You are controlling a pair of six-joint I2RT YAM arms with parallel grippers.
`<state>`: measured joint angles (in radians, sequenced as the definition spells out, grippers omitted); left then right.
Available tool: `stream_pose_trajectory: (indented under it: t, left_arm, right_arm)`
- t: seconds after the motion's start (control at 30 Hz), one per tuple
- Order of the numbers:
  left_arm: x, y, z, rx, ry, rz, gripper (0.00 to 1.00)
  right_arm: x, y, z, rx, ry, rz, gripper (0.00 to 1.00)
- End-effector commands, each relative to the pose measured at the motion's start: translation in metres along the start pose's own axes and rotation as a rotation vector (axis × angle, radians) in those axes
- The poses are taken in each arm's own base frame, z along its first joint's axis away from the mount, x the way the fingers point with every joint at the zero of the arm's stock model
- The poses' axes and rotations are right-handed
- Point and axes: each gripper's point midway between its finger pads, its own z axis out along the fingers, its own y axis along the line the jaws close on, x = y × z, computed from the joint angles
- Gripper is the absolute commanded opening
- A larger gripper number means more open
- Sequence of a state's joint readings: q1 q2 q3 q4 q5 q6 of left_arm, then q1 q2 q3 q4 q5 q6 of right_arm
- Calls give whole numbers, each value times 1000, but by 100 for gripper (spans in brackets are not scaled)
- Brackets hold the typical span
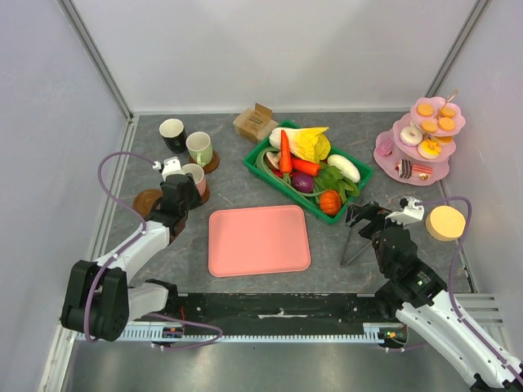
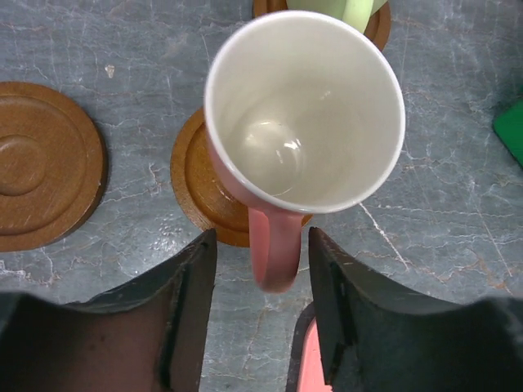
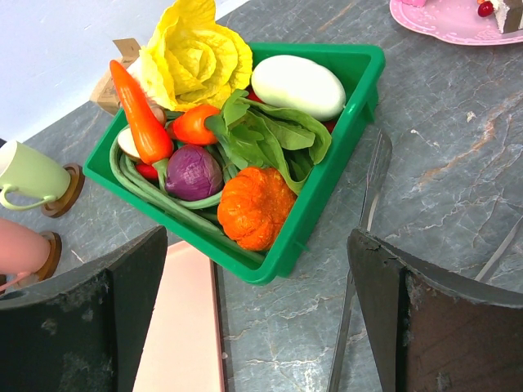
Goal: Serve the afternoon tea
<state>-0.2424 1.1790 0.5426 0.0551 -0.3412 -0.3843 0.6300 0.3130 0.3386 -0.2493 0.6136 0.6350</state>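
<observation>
A pink mug (image 2: 302, 122) stands upright on a brown coaster (image 2: 200, 188), also seen from above as the pink mug (image 1: 194, 178). My left gripper (image 2: 261, 278) is open, one finger on either side of the mug's handle (image 2: 274, 253), with a gap on both sides. Behind it stand a pale-green mug (image 1: 198, 148) on its coaster and a black mug (image 1: 172, 131). An empty coaster (image 1: 147, 201) lies to the left. Sweets sit on the pink tiered stand (image 1: 421, 139) at the back right. My right gripper (image 1: 359, 214) is open and empty by the basket corner.
A pink tray (image 1: 258, 239) lies in the middle near the front. The green basket (image 1: 359, 173) of toy vegetables is behind it, with a pumpkin (image 3: 255, 207) at its near corner. Metal tongs (image 3: 372, 188) lie right of the basket. A cardboard box (image 1: 255, 122) is at the back.
</observation>
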Motion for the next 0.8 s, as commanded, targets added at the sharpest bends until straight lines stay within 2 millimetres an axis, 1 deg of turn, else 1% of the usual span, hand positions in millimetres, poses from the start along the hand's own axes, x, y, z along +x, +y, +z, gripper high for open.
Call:
stream_pose_trajectory:
  t: [0.0, 0.1, 0.17, 0.23, 0.27, 0.3, 0.4, 0.47, 0.53, 0.6, 0.67, 0.73, 0.77]
  left_arm:
    - [-40, -6, -6, 7, -113, -65, 59]
    - [-44, -8, -11, 14, -113, -71, 62]
    - [-54, -10, -17, 18, -126, -85, 64]
    - [-69, -12, -24, 26, -153, -108, 81]
    - [-71, -12, -28, 24, -147, -116, 88]
    - [-79, -14, -32, 27, -163, -138, 94]
    - [-107, -20, -42, 37, -209, -176, 95]
    - [-121, -22, -42, 23, -212, -190, 96]
    - [-134, -23, -37, 1, -207, -196, 97]
    - [-144, -19, -28, -34, -191, -202, 97]
    - [-154, -14, -14, -40, -167, -209, 97]
    - [-162, -16, -3, -18, -152, -203, 97]
    - [-162, -16, 5, -18, -136, -196, 97]
  right_arm:
    - [-2, 2, 0, -10, -10, 7, 98]
    - [-2, 2, 0, -12, -10, 9, 98]
    - [-3, 2, 0, -9, -11, 10, 98]
    - [-3, 2, 0, -11, -12, 9, 98]
    - [-3, 2, 0, -11, -12, 10, 98]
    - [-3, 2, 0, -8, -12, 8, 98]
    - [-2, 2, 1, -6, -7, 7, 98]
    - [-2, 3, 0, -11, -7, 8, 98]
    - [-2, 3, 0, -15, -4, 8, 98]
    - [-2, 3, 0, -16, -5, 7, 98]
    - [-3, 3, 0, -17, -9, 10, 98]
    - [-2, 2, 0, -12, -11, 9, 98]
    - [-2, 2, 0, -11, -9, 6, 98]
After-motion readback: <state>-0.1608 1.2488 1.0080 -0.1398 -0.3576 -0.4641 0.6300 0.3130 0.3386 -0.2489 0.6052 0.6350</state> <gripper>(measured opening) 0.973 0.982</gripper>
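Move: The black mug stands about 21 cm ahead of the left hand and 7 cm to its left, level in height; the pink mug's middle is some 5 cm straight ahead, its handle between the fingers. The green mug is roughly 16 cm ahead and 3 cm right, the empty coaster 16 cm left, 2 cm ahead and 5 cm lower. From the right hand the black mug lies about 32 cm ahead, 55 cm left and 8 cm lower. Left fingers open wide, clearing the pink mug's handle; the hand rises about 15 cm, then bears forward some 7 cm. ##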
